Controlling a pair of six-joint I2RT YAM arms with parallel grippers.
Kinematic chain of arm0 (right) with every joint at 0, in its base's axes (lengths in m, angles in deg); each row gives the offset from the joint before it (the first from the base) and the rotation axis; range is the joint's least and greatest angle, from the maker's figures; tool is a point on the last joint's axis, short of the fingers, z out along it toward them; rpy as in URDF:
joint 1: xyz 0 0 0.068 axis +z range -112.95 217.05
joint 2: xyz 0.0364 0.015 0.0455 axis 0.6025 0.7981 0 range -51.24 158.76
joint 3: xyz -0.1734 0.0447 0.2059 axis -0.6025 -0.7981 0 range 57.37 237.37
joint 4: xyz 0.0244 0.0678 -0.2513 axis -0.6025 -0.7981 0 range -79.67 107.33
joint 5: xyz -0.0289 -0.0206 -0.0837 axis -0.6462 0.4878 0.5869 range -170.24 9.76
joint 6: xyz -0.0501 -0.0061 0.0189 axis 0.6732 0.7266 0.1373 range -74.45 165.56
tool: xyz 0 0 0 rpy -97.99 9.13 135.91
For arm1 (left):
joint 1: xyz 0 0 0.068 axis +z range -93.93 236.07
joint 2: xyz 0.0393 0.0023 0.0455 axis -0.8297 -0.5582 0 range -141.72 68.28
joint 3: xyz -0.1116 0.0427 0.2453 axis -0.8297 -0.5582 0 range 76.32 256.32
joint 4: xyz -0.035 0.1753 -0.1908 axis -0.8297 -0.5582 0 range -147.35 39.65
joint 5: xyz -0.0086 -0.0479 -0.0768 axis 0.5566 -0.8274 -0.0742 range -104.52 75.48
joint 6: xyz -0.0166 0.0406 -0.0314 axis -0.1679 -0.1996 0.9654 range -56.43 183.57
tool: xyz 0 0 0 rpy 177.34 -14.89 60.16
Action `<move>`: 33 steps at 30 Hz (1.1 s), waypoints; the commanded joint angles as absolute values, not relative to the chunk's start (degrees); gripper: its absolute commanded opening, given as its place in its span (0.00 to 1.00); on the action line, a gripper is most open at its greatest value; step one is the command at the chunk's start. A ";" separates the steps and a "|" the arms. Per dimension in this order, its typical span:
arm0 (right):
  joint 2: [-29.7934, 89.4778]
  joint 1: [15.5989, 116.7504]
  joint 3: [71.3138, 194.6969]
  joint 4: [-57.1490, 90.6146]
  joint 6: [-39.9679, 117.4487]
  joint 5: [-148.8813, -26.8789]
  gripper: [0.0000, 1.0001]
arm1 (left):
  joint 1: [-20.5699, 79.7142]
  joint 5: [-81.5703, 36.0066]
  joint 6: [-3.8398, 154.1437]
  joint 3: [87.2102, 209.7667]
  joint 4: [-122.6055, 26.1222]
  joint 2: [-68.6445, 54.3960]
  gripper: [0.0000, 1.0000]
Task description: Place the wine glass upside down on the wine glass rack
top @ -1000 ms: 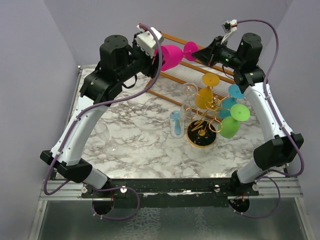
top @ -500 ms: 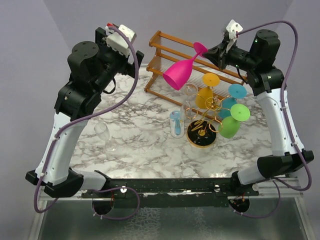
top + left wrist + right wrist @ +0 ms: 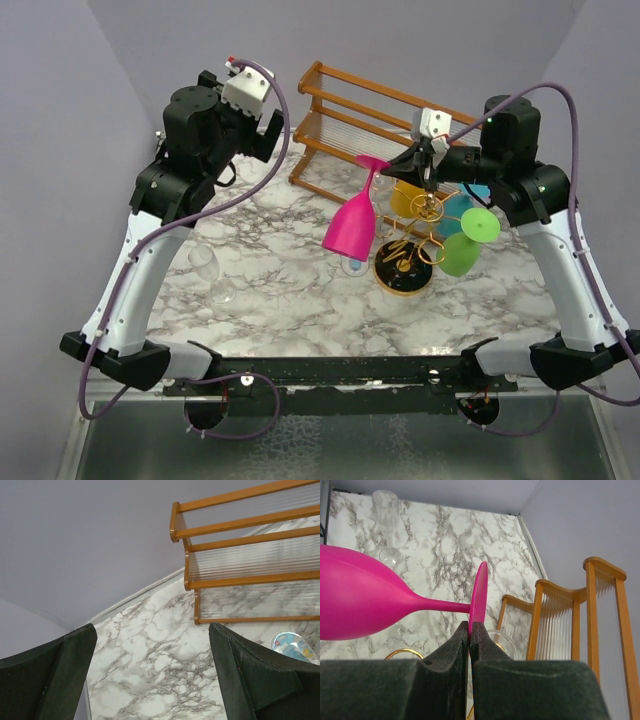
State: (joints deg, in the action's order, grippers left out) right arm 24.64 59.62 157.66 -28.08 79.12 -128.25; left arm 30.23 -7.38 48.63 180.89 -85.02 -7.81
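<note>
My right gripper (image 3: 408, 166) is shut on the foot of a magenta wine glass (image 3: 352, 222), which hangs bowl down and tilted just left of the gold wire rack (image 3: 405, 258). In the right wrist view the pads (image 3: 462, 640) pinch the rim of the glass's foot (image 3: 480, 597), and the bowl (image 3: 355, 600) points left. The rack stands on a round black base and carries upside-down yellow (image 3: 412, 190), teal (image 3: 460, 205) and green (image 3: 465, 245) glasses. My left gripper (image 3: 150, 680) is open and empty, held high over the back left of the table.
A brown wooden slatted shelf (image 3: 360, 120) stands at the back, also in the left wrist view (image 3: 240, 555). A clear glass (image 3: 208, 268) lies on the marble at the left. A light blue glass (image 3: 350, 264) stands by the rack and a clear glass (image 3: 378, 185) hangs upside down on it.
My right gripper has swung the magenta glass from near the wooden shelf toward the gold rack, bowl now pointing down. My left arm let go earlier and drew back left.
</note>
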 commanded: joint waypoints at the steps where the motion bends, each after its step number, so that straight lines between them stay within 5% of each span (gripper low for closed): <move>1: 21.59 59.99 156.14 -29.60 81.02 -128.60 0.01 | 32.18 -7.44 50.87 180.40 -83.33 -9.40 0.97; 33: 8.92 60.14 144.30 -24.28 82.05 -126.39 0.01 | 46.64 -17.68 56.72 175.81 -79.26 -16.56 0.97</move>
State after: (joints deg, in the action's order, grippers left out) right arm 11.09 59.88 143.98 -25.98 81.89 -126.78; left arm 46.27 -15.10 56.17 176.70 -82.03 -17.87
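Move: The magenta wine glass is already in the right hand, held upside down by its foot. The nearest empty ring of the gold rack lies about 5 cm back from that hand, about level sideways and some 15 cm lower. The hanging clear glass is about 3 cm ahead, straight below; the yellow glass 5 cm ahead and 7 cm right. The standing clear glass is roughly 17 cm back, 19 cm left and 30 cm below the open left hand. The magenta glass, still pinched by its foot and hanging bowl-down, is carried by the right hand some 5 cm back and about 2 cm right over the gold rack towards its empty near ring, then eases down slightly. The empty left hand sinks about 9 cm while going forward and left, its fingers wide open and tipping down. ##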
